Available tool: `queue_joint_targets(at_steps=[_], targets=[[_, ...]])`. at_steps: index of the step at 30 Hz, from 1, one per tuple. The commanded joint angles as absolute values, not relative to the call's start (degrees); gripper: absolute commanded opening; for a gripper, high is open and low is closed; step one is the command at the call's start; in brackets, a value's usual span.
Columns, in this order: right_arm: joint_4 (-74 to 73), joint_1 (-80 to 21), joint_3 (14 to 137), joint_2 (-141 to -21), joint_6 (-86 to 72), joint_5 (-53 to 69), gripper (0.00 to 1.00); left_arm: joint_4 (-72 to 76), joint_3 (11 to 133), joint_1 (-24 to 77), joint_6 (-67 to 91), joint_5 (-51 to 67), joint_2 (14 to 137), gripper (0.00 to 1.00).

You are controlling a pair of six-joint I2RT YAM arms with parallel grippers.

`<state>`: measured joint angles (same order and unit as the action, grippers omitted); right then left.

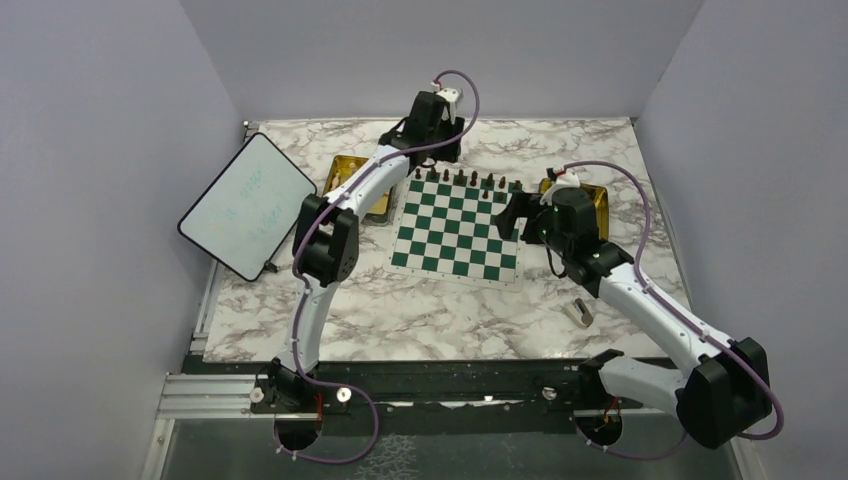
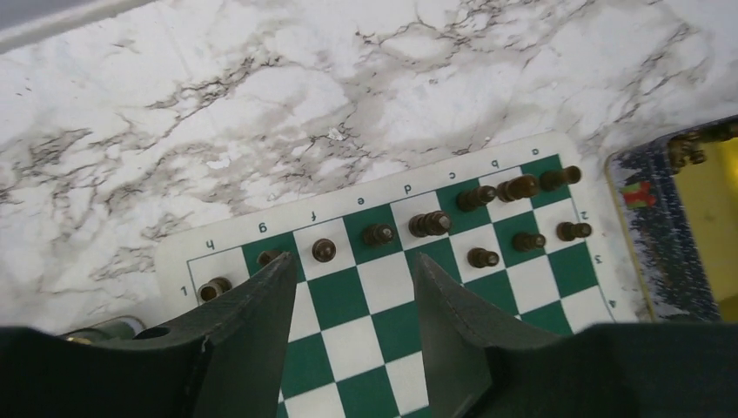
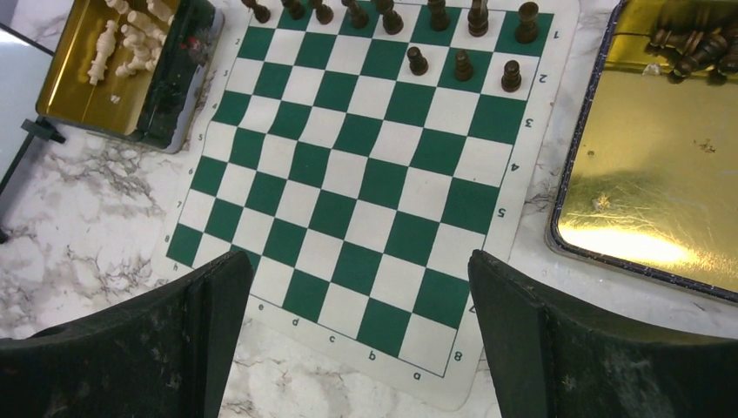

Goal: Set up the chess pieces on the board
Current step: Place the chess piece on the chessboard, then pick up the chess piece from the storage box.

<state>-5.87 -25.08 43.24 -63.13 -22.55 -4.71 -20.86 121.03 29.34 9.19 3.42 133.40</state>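
The green and white board (image 1: 458, 235) lies in the middle of the marble table. Dark chess pieces (image 2: 429, 224) stand along its far row, and three dark pawns (image 3: 463, 64) stand in the second row at the right. My left gripper (image 2: 352, 266) hovers over the far left part of the board (image 2: 348, 296), open, with nothing between its fingers (image 2: 261, 305). One fingertip half hides the piece on g1 (image 2: 268, 257). My right gripper (image 3: 358, 261) hangs wide open and empty at the right edge of the board (image 3: 348, 174). Cream pieces (image 3: 122, 39) lie in the left tray.
A gold tray (image 1: 350, 175) lies left of the board, and another gold tray (image 3: 644, 174) on the right holds several dark pieces (image 3: 692, 39) in its far corner. A whiteboard (image 1: 248, 205) leans at the left. A small grey block (image 1: 580, 313) lies near the right arm.
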Motion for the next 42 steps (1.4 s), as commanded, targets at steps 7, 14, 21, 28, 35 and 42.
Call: queue_joint_targets(at_steps=[7, 14, 21, 28, 35, 42], targets=[[-3.2, -25.0, 46.7, -67.7, -23.5, -13.2, 0.98, -24.2, 109.0, 29.0, 11.3, 8.6, 113.1, 0.99], [-0.5, -17.8, 49.4, -73.9, -23.2, -12.5, 0.95, -24.3, 92.5, 29.1, 10.9, 10.4, 99.0, 0.99], [4.5, -6.8, 50.7, -82.7, -21.5, -12.3, 0.8, -23.4, 75.7, 29.1, 10.2, 7.0, 83.9, 0.99], [13.6, -2.2, 50.5, -90.6, -17.7, -13.7, 0.37, -15.0, 56.3, 29.0, 10.1, -6.1, 66.1, 0.99], [14.6, -0.4, 55.4, -98.5, -13.9, -11.5, 0.29, -9.3, 47.1, 29.6, 9.1, -13.1, 55.1, 0.99], [14.4, -0.3, 59.5, -104.6, -12.5, -11.6, 0.29, -8.6, 46.1, 31.0, 8.0, -12.1, 54.2, 0.98]])
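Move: From the right hand the dark chess pieces in the right tray lie about 19 cm ahead, 18 cm to the right and 15 cm down; another dark piece lies some 5 cm farther right along the tray's far edge. The corner piece on the board stands about 14 cm left of the first cluster. From the left hand, that cluster is roughly 33 cm right and 2 cm back; the piece just placed stands about 10 cm beneath it. Right, forward and down goes the right hand, about 25 cm in all, sweeping from the board's edge to the dark pieces at the tray's far edge, while its wrist turns some 25 degrees clockwise and its fingers narrow from wide open to a small gap. The left hand, fingers spreading fully, first rises clear of the placed piece, then draws back and left across the board to near the white pieces' tray. ##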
